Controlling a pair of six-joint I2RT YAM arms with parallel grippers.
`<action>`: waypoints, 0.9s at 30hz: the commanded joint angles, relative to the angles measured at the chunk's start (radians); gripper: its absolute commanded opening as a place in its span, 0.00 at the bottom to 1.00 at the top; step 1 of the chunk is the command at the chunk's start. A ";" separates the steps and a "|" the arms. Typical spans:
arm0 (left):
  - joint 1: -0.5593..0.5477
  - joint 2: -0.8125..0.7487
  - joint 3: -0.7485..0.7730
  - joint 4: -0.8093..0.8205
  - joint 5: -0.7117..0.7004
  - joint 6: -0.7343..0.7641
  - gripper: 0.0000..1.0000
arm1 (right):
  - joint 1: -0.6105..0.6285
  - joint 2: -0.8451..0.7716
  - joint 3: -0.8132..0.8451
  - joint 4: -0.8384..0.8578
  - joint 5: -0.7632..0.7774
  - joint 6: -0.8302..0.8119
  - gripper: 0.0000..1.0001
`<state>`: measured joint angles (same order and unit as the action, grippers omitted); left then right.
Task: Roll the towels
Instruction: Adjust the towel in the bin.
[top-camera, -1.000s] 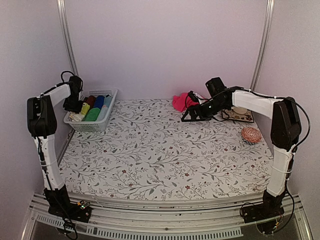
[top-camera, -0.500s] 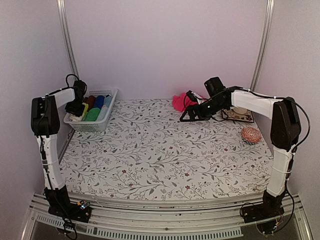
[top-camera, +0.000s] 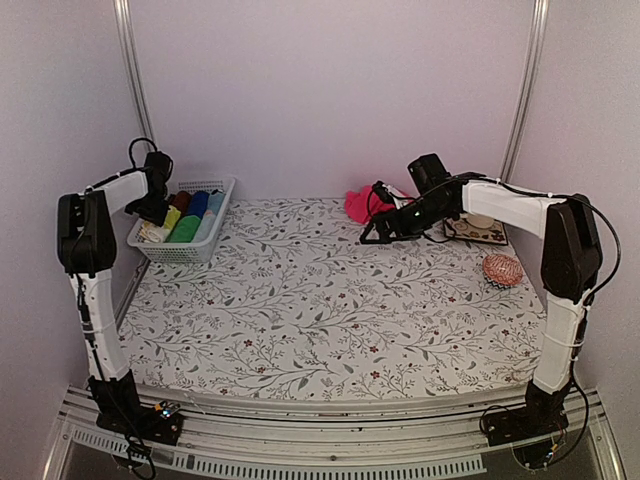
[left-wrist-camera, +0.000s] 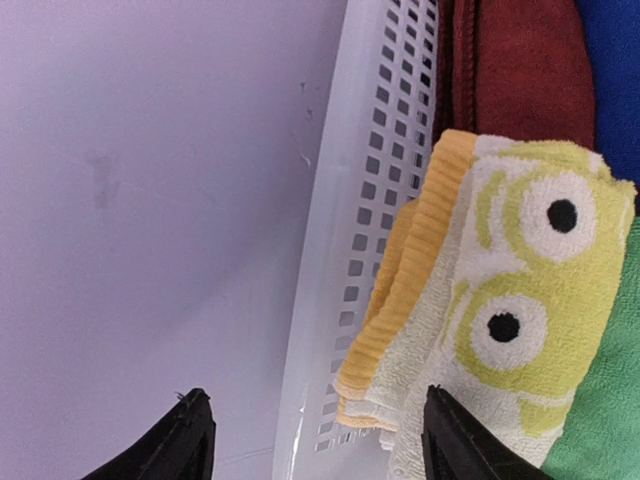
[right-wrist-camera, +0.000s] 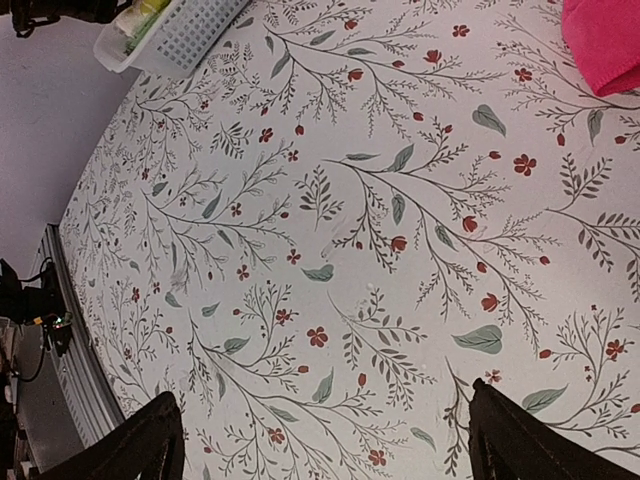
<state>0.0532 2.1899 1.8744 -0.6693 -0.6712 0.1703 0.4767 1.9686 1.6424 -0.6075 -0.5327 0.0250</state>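
Observation:
The lime-yellow towel (left-wrist-camera: 520, 300), with white and orange parts, lies folded in the white basket (left-wrist-camera: 370, 200) at the back left; in the top view it shows as a yellow patch (top-camera: 172, 215). My left gripper (left-wrist-camera: 313, 400) is open and empty, just above the basket's left wall, with one finger outside it and one over the towel; it also shows in the top view (top-camera: 152, 207). The hot pink towel (top-camera: 358, 205) lies crumpled at the back centre and shows at the right wrist view's top right corner (right-wrist-camera: 605, 40). My right gripper (top-camera: 372, 234) is open and empty, well above the tablecloth just in front of the pink towel (right-wrist-camera: 322, 400).
The basket (top-camera: 185, 250) also holds dark red (left-wrist-camera: 520, 60), blue (left-wrist-camera: 610, 60) and green (left-wrist-camera: 600, 440) rolls. A round red-orange woven pad (top-camera: 502, 268) lies at the right. A small patterned board (top-camera: 478, 232) sits at the back right. Walls stand close on three sides.
My left gripper has shifted a little toward the back along the basket's left edge. My right arm has barely moved.

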 joint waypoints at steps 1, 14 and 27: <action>-0.011 -0.048 0.012 0.015 -0.013 0.008 0.73 | 0.003 -0.046 0.014 -0.015 0.019 -0.013 0.99; -0.039 -0.192 0.013 -0.045 0.112 -0.088 0.97 | -0.035 -0.052 0.286 -0.271 0.054 0.131 0.99; -0.367 -0.460 -0.450 0.134 0.239 -0.335 0.97 | -0.116 -0.107 0.603 -0.431 0.084 0.611 0.99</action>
<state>-0.2337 1.7180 1.5234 -0.5774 -0.4904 -0.0662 0.3851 1.9194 2.2246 -0.9810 -0.4622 0.4484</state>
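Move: The yellow-and-white towel in the bin's near left part has its middle about 3 cm ahead of the left hand, 3 cm to its right and 7 cm below. Beside it the green roll lies some 11 cm right of the hand and 2 cm ahead; the dark red roll is roughly 14 cm ahead and 5 cm right, both about 8 cm down. From the right hand the yellow-and-white towel is some 65 cm left, 12 cm ahead and 9 cm lower. The yellow-and-white towel is left behind as the left hand lifts away from it, slowly at first while its partly open fingers spread wide, then fast up about 11 cm and some 17 cm right across the bin, slightly back, the fingers swinging from left towards forward. The empty, open right hand climbs about 19 cm, drifting right and turning clockwise. ##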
